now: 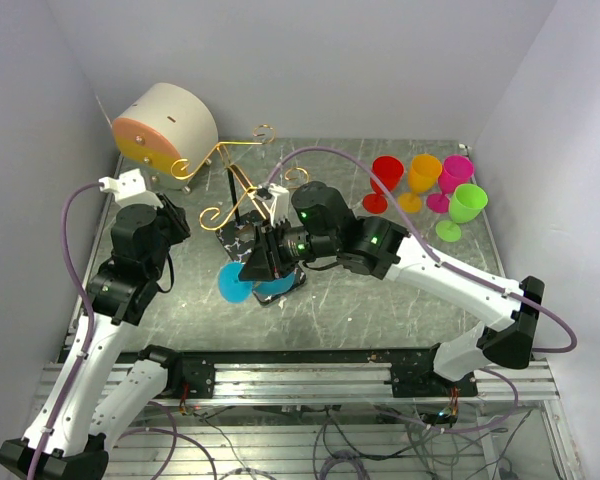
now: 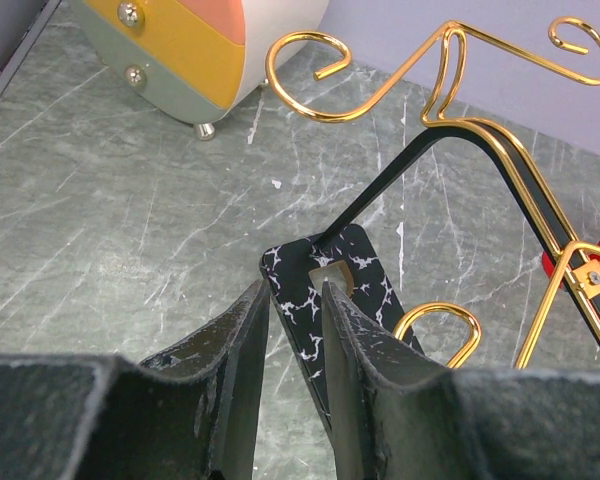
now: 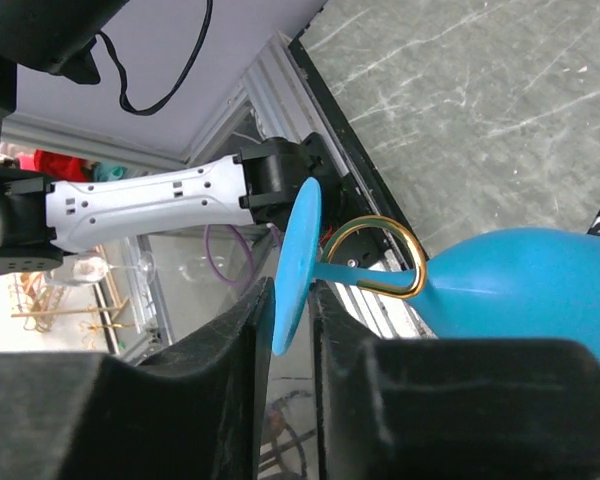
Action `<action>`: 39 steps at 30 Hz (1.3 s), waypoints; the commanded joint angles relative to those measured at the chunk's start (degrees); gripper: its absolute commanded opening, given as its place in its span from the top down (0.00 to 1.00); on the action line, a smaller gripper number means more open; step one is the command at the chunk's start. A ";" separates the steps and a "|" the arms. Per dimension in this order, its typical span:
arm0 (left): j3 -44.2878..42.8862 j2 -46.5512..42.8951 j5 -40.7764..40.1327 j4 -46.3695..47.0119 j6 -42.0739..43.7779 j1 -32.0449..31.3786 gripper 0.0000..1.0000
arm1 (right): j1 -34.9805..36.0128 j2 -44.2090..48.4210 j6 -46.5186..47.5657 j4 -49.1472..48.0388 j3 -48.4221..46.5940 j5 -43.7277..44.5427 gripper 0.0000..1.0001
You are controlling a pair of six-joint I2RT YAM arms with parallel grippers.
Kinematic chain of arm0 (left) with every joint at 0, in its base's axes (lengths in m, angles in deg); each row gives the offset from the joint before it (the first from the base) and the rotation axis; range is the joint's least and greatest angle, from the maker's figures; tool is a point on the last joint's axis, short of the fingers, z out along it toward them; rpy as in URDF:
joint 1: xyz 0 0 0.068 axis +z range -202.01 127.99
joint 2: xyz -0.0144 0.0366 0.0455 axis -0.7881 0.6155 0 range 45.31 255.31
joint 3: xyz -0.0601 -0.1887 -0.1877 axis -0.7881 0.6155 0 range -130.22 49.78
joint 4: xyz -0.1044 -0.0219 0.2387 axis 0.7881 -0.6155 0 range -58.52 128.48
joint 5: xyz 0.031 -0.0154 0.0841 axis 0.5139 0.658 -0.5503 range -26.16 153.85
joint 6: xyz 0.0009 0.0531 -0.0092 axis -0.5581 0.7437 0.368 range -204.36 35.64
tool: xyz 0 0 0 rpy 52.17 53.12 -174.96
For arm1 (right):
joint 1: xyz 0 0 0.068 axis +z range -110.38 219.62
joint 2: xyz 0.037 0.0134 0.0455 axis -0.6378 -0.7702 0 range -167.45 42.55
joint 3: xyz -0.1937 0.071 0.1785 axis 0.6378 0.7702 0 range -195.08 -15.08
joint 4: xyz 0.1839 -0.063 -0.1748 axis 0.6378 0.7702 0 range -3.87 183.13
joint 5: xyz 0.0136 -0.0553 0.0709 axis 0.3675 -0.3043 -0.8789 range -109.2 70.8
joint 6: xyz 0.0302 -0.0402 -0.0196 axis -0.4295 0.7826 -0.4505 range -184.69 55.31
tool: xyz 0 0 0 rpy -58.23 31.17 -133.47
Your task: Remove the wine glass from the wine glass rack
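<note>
The wine glass rack [image 1: 236, 150] is a gold wire stand on a black white-veined base [image 1: 232, 240]. In the left wrist view my left gripper [image 2: 292, 290] is part open and empty, well above the table. A blue wine glass [image 1: 236, 284] hangs sideways with its stem in a gold loop [image 3: 412, 262]. Its bowl [image 3: 520, 290] lies to the right in the right wrist view. Both fingers of my right gripper [image 3: 292, 295] are closing on the flat foot [image 3: 298, 250]. From above, the right gripper [image 1: 260, 262] sits over the glass.
A round beige drum [image 1: 165, 125] with an orange face stands at the back left, close to the rack. Red [image 1: 385, 175], orange [image 1: 424, 172], pink [image 1: 455, 172] and green [image 1: 467, 203] glasses stand at the back right. The table's front rail runs well in front of the blue glass.
</note>
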 commanded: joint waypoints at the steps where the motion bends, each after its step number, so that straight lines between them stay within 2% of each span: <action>1: 0.54 -0.76 -1.54 1.61 0.20 0.12 0.62 | 0.59 0.20 -0.11 -1.60 0.26 -0.86 0.90; 9: 0.52 -1.06 -1.81 1.43 0.22 0.14 0.62 | 0.59 -0.02 -0.69 -1.12 0.46 2.96 1.00; 14: 0.56 -1.04 -1.81 1.36 0.28 0.13 0.62 | 0.36 2.44 -1.48 -1.41 1.06 7.10 1.00; 31: 0.69 -1.21 -1.65 1.34 0.13 0.13 0.62 | -2.30 7.25 -3.58 -1.10 4.93 9.76 1.00; 39: 0.68 -1.30 -1.90 1.17 0.18 0.17 0.62 | -4.18 8.20 -5.04 -7.74 7.21 9.89 1.00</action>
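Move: The blue wine glass hangs upside down on the rack's front. Its foot is between the open right fingertips, its centre some 2 cm to the left of the hand point and 1 cm back and below; its bowl is about 11 cm lower, 3 cm forward and 3 cm to the right. An empty gold hook lies roughly 13 cm ahead, 8 cm left and 3 cm up; the rack base is 15 cm ahead, 2 cm left, 30 cm below. From the left hand the foot is about 16 cm back, 12 cm right and 1 cm up. The blue glass's foot gets pinched at its rim as the right fingers, already around it, close fully. Keeping that hold, the right hand draws the foot about 3 cm forward and 2.5 cm to the right, sideways along the rack front, dipping and rising only slightly and turning some 10 degrees clockwise. ##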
